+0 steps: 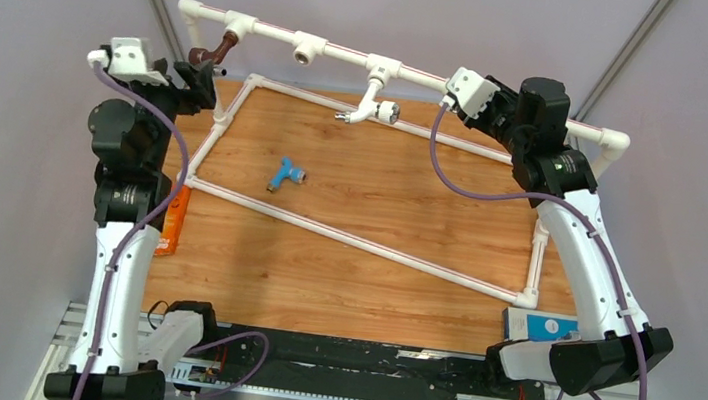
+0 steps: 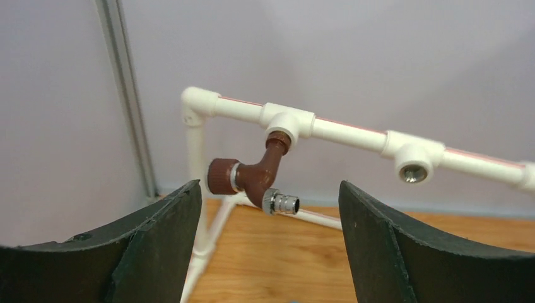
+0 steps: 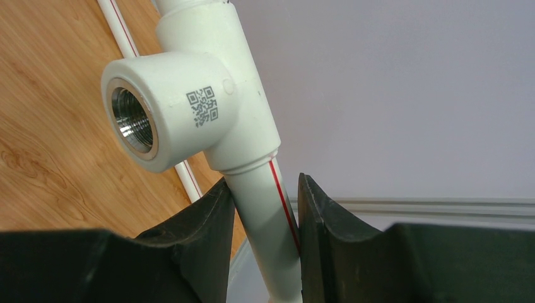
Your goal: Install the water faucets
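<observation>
The dark brown faucet (image 1: 214, 48) hangs screwed into the leftmost tee of the white pipe frame's top rail (image 1: 341, 55). It also shows in the left wrist view (image 2: 252, 177). My left gripper (image 1: 203, 77) is open and empty just in front of it, not touching (image 2: 270, 192). The white faucet (image 1: 372, 110) hangs from the third tee. The light blue faucet (image 1: 284, 174) lies loose on the wooden table. The green faucet is out of view. My right gripper (image 1: 497, 108) is shut on the top rail pipe (image 3: 262, 208) beside an empty tee socket (image 3: 135, 120).
The second tee socket (image 1: 307, 50) is empty and also shows in the left wrist view (image 2: 413, 167). The frame's lower pipes (image 1: 355, 240) lie across the table. An orange item (image 1: 174, 220) sits at the left edge and a blue-and-white box (image 1: 542, 327) at the right front.
</observation>
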Action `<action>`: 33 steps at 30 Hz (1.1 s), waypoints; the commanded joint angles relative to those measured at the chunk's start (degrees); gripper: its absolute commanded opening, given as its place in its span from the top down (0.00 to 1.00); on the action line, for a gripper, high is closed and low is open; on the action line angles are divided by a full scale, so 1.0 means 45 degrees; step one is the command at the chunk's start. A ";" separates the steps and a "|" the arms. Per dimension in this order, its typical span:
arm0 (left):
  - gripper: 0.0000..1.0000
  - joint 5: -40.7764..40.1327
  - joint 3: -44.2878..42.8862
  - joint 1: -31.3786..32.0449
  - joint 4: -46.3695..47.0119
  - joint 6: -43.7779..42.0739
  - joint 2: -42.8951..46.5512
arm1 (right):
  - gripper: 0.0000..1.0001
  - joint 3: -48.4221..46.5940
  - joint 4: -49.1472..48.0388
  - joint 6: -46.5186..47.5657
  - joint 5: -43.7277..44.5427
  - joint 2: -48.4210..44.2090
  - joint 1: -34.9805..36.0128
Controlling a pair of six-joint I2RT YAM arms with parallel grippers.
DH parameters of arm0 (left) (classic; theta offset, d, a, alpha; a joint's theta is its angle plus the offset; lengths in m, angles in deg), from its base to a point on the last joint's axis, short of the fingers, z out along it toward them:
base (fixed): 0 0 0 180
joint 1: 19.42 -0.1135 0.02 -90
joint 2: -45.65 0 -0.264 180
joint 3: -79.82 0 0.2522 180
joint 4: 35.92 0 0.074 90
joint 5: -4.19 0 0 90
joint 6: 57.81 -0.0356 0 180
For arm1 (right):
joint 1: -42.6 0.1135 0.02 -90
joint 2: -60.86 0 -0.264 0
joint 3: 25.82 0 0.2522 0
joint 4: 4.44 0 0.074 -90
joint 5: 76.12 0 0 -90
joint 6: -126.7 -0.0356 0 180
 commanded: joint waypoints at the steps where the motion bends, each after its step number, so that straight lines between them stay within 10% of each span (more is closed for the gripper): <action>1: 0.14 -0.0287 0.0016 -0.0727 -0.0689 0.7829 0.0013 | 1.00 0.0273 0.0708 -0.2020 -0.1435 0.0372 0.0415; 8: 0.17 0.1055 0.1521 -0.1744 0.2295 1.5102 -0.1271 | 1.00 0.0292 0.0689 -0.1981 -0.1415 0.0372 0.0415; 17: 0.23 0.1878 0.0779 -0.1939 0.4582 1.7683 -0.4221 | 1.00 0.0312 0.0689 -0.1923 -0.1279 0.0509 0.0415; 22: 0.47 0.1527 0.1032 -0.1978 0.6726 1.8215 -0.5239 | 1.00 0.0273 0.0689 -0.1923 -0.1201 0.0529 0.0434; 28: 0.57 0.2500 0.0274 -0.2057 0.7573 1.3888 -0.5631 | 1.00 0.0312 0.0689 -0.1923 -0.1239 0.0528 0.0415; 33: 0.65 0.4455 -0.0763 -0.1257 0.4422 0.3013 -0.5106 | 1.00 0.0292 0.0708 -0.1962 -0.1415 0.0470 0.0415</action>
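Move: The brown faucet, its knob pointing left, is about 13 cm ahead of the open left gripper, 1 cm left and 6 cm lower. The tee it is screwed into is some 16 cm ahead, 3 cm right and 1 cm down; the frame's corner elbow is about 18 cm ahead, 6 cm left, and the next, empty tee 13 cm ahead, 17 cm right. From the right hand the faucet is roughly 50 cm left, 4 cm farther out. Roll the left gripper about 75 degrees, left side down, while bringing it some 12 cm forward and 7 cm down to the brown faucet. Close the fingers around its body just below the knob, then roll back some 25 degrees, left side rising, to turn it in the tee. Keep the right gripper clamped on the pipe. ##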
